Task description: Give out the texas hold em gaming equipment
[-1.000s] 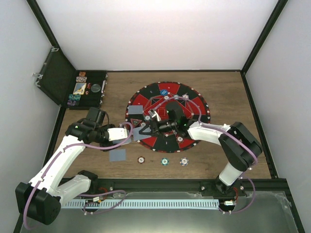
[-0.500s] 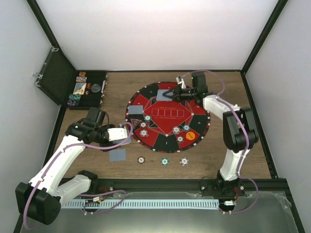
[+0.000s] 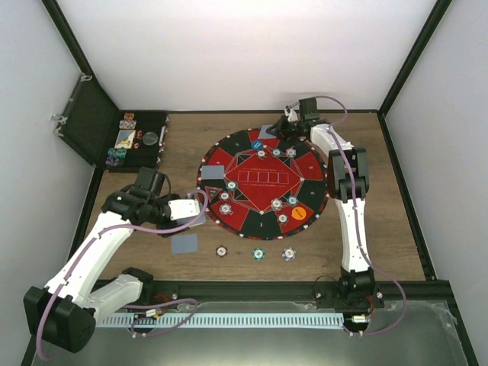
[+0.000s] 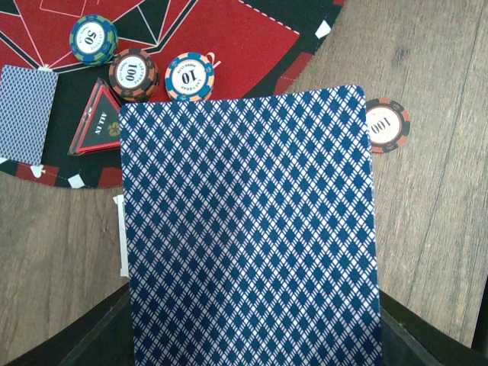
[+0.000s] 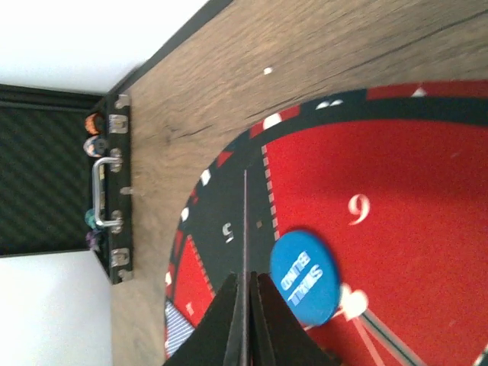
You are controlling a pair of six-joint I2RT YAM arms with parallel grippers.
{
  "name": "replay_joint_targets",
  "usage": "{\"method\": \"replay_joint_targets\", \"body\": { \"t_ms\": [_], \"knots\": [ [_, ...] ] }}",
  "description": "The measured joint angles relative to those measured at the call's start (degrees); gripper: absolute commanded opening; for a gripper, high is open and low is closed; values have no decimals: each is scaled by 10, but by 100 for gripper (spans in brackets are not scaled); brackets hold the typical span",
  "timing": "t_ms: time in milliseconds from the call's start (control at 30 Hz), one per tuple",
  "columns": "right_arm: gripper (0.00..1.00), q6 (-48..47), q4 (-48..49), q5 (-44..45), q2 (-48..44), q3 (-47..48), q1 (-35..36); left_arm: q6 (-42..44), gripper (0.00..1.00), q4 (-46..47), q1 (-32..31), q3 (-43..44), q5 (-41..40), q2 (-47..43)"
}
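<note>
My left gripper (image 3: pixel 198 207) is shut on playing cards (image 4: pixel 248 221), whose blue diamond-patterned back fills the left wrist view and hides the fingertips. It hovers at the left rim of the round mat (image 3: pixel 259 224). My right gripper (image 5: pixel 247 280) is shut on a single card (image 5: pixel 245 221), seen edge-on, over the mat's far edge beside the blue small-blind button (image 5: pixel 305 277). From above, that card (image 3: pixel 268 131) pokes left of the gripper. Several chips and an orange button (image 3: pixel 299 214) lie on the mat. Three chips (image 3: pixel 258 254) sit in a row on the table in front of it.
An open black case (image 3: pixel 114 141) holding more chips stands at the back left. One card (image 3: pixel 185 243) lies on the wood near the left arm and another (image 3: pixel 212 174) on the mat's left side. A red triangular marker (image 4: pixel 97 128) sits next to it.
The right arm has swung from the left-middle of the mat, near the left gripper's cards, to the mat's far edge with a card in its jaws. The left arm has not moved.
</note>
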Motion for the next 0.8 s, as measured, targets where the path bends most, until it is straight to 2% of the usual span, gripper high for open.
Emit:
{"method": "replay_joint_targets", "body": {
  "t_ms": [100,167,267,500,700,800],
  "knots": [
    [17,-9,-24,16,38,49,0,0,6,0,0,5,0,3],
    [22,-16,-40,26,50,60,0,0,6,0,0,7,0,4],
    [35,-28,-67,47,52,61,0,0,6,-1,0,7,0,4],
    [45,-70,-128,113,40,61,0,-3,7,-3,0,7,0,4],
    [53,-97,-173,170,-23,59,-2,-5,7,-4,0,7,0,-2],
    [62,-106,-180,188,-68,48,-2,-7,7,-4,0,7,0,-5]
  ]
}}
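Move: Beyond the far rim of the right hand's chips, the card it holds is bound for the red "6" field of the mat, about 4 cm left, 1 cm ahead and roughly 6 cm below the hand. The blue blind button lies 7 cm left and 1 cm back of the hand; the orange-edged chip is 6 cm left and 4 cm back. From the left hand, that field is about 38 cm ahead, 28 cm right and 11 cm down. Lowering the pinched card some 5 cm onto the red "6" field, the right hand opens its fingers from shut to about half, letting go of the card as its fingers tip roughly 20 degrees steeper downwards. It drifts right throughout, about 5 cm in all, then rises some 8 cm clear of the card. ##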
